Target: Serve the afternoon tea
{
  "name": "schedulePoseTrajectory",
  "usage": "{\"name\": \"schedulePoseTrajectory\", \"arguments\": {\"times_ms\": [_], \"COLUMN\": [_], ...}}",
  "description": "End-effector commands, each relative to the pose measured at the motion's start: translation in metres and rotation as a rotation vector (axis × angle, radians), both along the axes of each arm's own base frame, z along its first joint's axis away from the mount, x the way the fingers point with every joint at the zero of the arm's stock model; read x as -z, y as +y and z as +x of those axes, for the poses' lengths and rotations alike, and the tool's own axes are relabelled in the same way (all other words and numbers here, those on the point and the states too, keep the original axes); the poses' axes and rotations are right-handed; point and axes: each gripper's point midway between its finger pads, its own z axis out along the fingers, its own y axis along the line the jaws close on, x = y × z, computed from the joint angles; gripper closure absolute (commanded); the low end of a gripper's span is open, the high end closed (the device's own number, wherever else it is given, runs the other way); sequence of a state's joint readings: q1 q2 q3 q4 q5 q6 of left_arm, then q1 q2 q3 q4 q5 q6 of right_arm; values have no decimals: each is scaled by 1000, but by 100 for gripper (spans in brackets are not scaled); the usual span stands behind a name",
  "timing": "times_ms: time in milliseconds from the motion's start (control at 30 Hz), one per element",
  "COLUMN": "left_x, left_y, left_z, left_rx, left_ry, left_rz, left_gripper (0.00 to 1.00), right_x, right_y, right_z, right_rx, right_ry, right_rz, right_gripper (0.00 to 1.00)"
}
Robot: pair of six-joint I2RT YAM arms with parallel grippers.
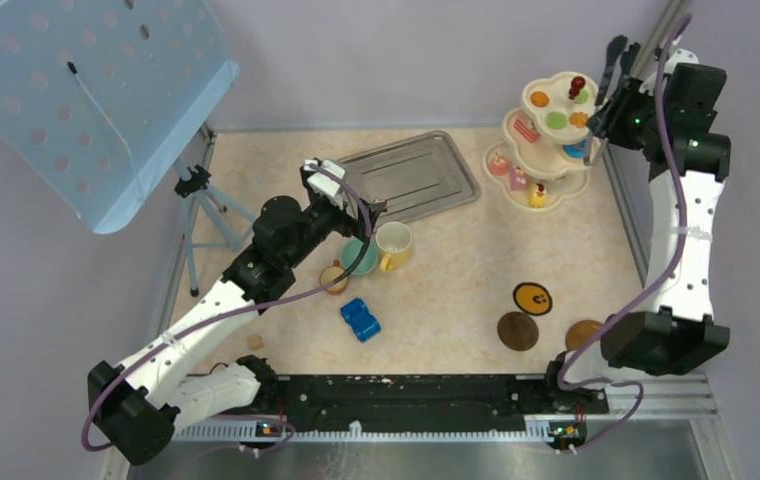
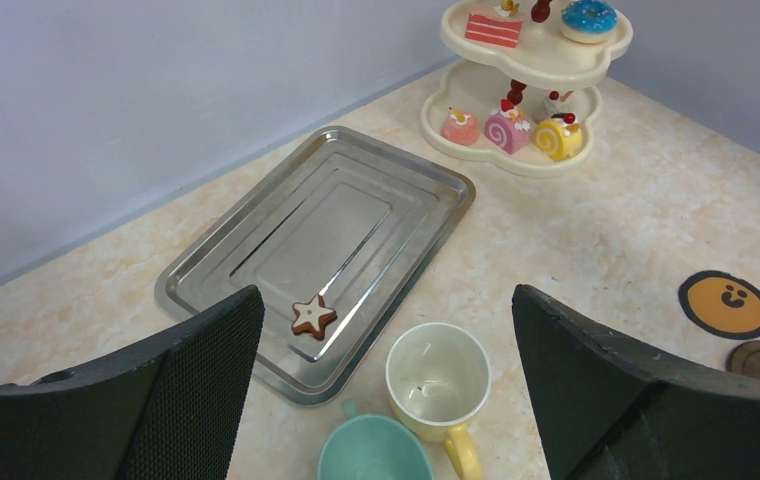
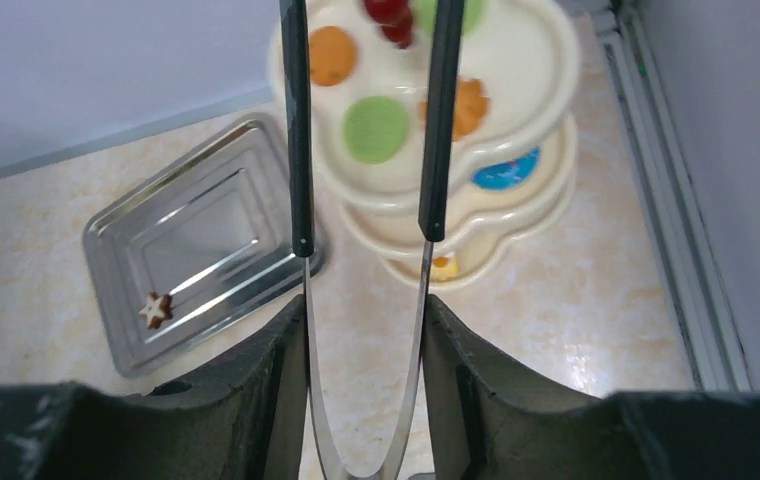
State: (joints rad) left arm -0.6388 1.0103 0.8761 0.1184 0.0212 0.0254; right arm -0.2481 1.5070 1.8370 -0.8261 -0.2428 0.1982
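Note:
The cream three-tier stand (image 1: 512,124) at the back right carries small cakes and macarons on every tier. My right gripper (image 1: 611,108) is beside its top tier, shut on black tongs (image 3: 298,150). The tong arms stand apart and reach up past the right side of the top tier (image 3: 526,60); their tips are cut off. My left gripper (image 2: 386,295) hangs open and empty above the yellow-and-cream mug (image 2: 438,375) and the teal cup (image 2: 371,455). A small brown cup (image 1: 333,276) stands left of them. One star cookie (image 2: 313,316) lies on the steel tray (image 2: 256,240).
Three round coasters lie at the front right: an orange smiley one (image 1: 533,298) and two brown ones (image 1: 517,331) (image 1: 584,333). A blue toy car (image 1: 360,319) sits at the front centre. A blue perforated panel on a tripod (image 1: 86,90) overhangs the left side.

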Motion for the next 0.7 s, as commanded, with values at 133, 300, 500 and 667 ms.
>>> {"name": "schedulePoseTrajectory", "arguments": {"times_ms": [133,300,500,667], "left_x": [-26,-41,-73,-90], "left_y": [12,29,82,117], "left_z": [-1,-4,-18,-32], "left_rx": [-56,-121,-321,-432], "left_ry": [-66,-107,-198,-265], "left_rz": [-45,-69,-164,-240], "left_gripper": [1,1,1,1], "right_x": [-24,31,95,146], "right_y": [150,231,292,326], "right_z": [-32,-36,-25,-24], "right_rx": [-458,-738,-912,-1000], "right_ry": [-123,-10,151,247], "right_rz": [-153,-380,-483,-573], "right_gripper": [60,60,60,59]}}
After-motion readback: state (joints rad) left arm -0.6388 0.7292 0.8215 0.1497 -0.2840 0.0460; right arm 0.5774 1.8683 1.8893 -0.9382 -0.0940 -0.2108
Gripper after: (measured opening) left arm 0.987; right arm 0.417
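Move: The star cookie lies on the tray about 41 cm to the left of my tongs-holding right hand, some 3 cm farther out and 34 cm below. The tray's middle is about 36 cm left and 9 ahead, the yellow mug some 38 left and 9 back; the tiered stand that I'm leaving is 12 ahead and 6 left. From my left hand, the star is about 13 cm straight ahead and 31 below. Keeping the tongs pinched, I swing my right hand about 31 cm left, away from the tiered stand and towards the star cookie, first rising a few centimetres, then sinking to end 15 lower, the wrist turning some 55 degrees counter-clockwise and tipping downward. My left hand, still wide open and empty, clears off left and up, away from the tray, turning counter-clockwise. ##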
